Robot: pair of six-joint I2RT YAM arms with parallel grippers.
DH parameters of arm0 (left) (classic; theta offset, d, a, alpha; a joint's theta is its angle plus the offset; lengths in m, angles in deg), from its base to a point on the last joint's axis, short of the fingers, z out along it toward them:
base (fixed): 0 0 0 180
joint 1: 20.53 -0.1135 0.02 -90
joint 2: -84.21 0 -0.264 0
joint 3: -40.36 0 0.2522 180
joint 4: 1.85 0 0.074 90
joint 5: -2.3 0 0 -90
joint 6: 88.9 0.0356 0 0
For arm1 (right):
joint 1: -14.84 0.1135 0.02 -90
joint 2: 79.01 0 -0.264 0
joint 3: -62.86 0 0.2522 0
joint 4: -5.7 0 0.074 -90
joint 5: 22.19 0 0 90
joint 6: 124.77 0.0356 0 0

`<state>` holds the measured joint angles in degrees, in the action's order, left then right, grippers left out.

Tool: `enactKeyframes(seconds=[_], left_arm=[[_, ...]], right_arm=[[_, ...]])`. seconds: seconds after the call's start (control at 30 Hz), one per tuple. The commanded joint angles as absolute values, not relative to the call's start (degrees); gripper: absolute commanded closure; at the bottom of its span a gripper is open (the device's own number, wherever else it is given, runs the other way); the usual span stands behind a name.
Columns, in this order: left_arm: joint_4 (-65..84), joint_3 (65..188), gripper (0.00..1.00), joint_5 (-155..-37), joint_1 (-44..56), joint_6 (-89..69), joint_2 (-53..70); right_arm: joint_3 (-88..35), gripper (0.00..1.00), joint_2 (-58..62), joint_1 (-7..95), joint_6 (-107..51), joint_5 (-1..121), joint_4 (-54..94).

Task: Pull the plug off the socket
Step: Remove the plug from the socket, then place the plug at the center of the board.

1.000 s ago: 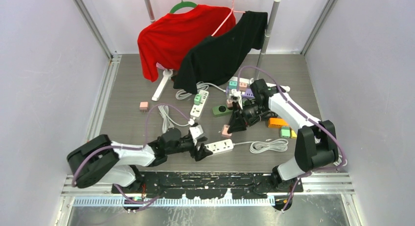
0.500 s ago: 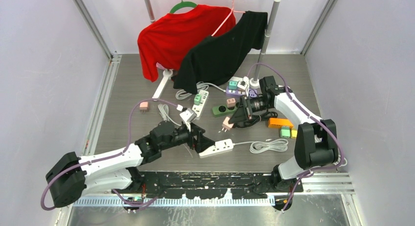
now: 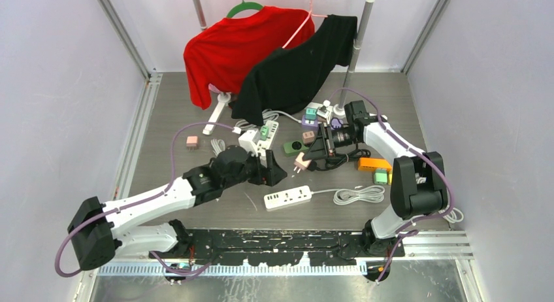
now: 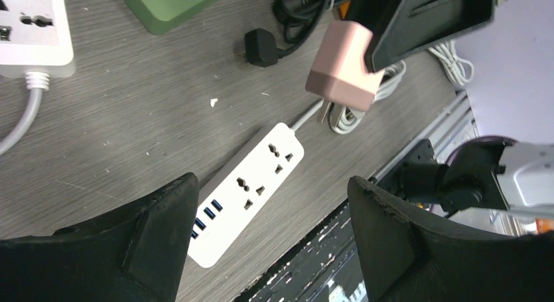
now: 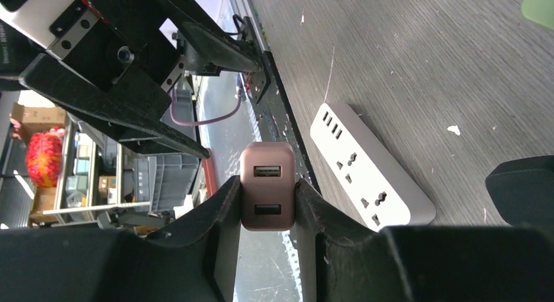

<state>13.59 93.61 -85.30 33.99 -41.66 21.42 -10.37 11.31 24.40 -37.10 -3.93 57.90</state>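
My right gripper (image 3: 308, 158) is shut on the pink plug (image 3: 301, 163), a small two-port USB block held in the air with its prongs bare. In the right wrist view the plug (image 5: 266, 159) sits clamped between the fingers of that gripper (image 5: 268, 192). The white socket strip (image 3: 287, 197) lies flat on the table below and to the left of the plug, with nothing plugged into it. My left gripper (image 3: 273, 170) hovers open above the table. In its wrist view the strip (image 4: 248, 191) shows between its spread fingers (image 4: 163, 230), and the plug (image 4: 344, 67) hangs apart from the strip.
A coiled white cable (image 3: 358, 195) trails from the strip. Another white strip (image 3: 264, 137), a green strip (image 3: 295, 146) and several coloured adapter cubes (image 3: 374, 165) lie behind. Red (image 3: 238, 47) and black shirts (image 3: 300, 67) hang on a rack pole (image 3: 356, 47).
My left gripper opened, let go of the white strip and rose back away from it. My right gripper lifted the pink plug a little higher and farther from the strip.
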Motion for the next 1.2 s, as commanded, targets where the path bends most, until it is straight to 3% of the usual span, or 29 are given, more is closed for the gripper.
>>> enactKeyframes(seconds=[0.0,0.5,0.73,1.17], left_arm=[[22.36,101.07,0.16,-81.84,34.05,-44.05,17.17],[24.89,116.25,0.19,-87.48,37.23,-29.91,3.19],[32.09,124.19,0.19,-78.65,40.29,-29.99,-3.15],[37.14,131.78,0.4,-76.54,40.91,-29.39,-9.19]], right_arm=[[-13.03,0.99,11.49,24.17,-35.12,-4.78,58.04],[-13.21,0.99,11.95,24.2,-35.92,-4.61,58.58],[-13.59,0.99,12.34,24.2,-36.46,-4.9,59.43],[-15.6,0.99,14.37,24.2,-41.52,-4.69,65.22]])
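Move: The pink plug, already out of its socket and held in the right gripper's fingers, is about 8 cm to the left hand's right, 3 cm ahead and 1 cm lower. From the left hand, the emptied white strip lies some 5 cm right, 4 cm back and 13 cm below; the black plug on the table lies about 14 cm right, 8 cm ahead and 13 cm below. Bring the left gripper across to the right, about 8 cm and slightly forward, to the pink plug that the right gripper keeps pinched almost still in the air. Roll the left wrist some 25 degrees on the way, its left side rising, and once the open fingers straddle the plug's prong end, start closing them, stopping well short of shut. ##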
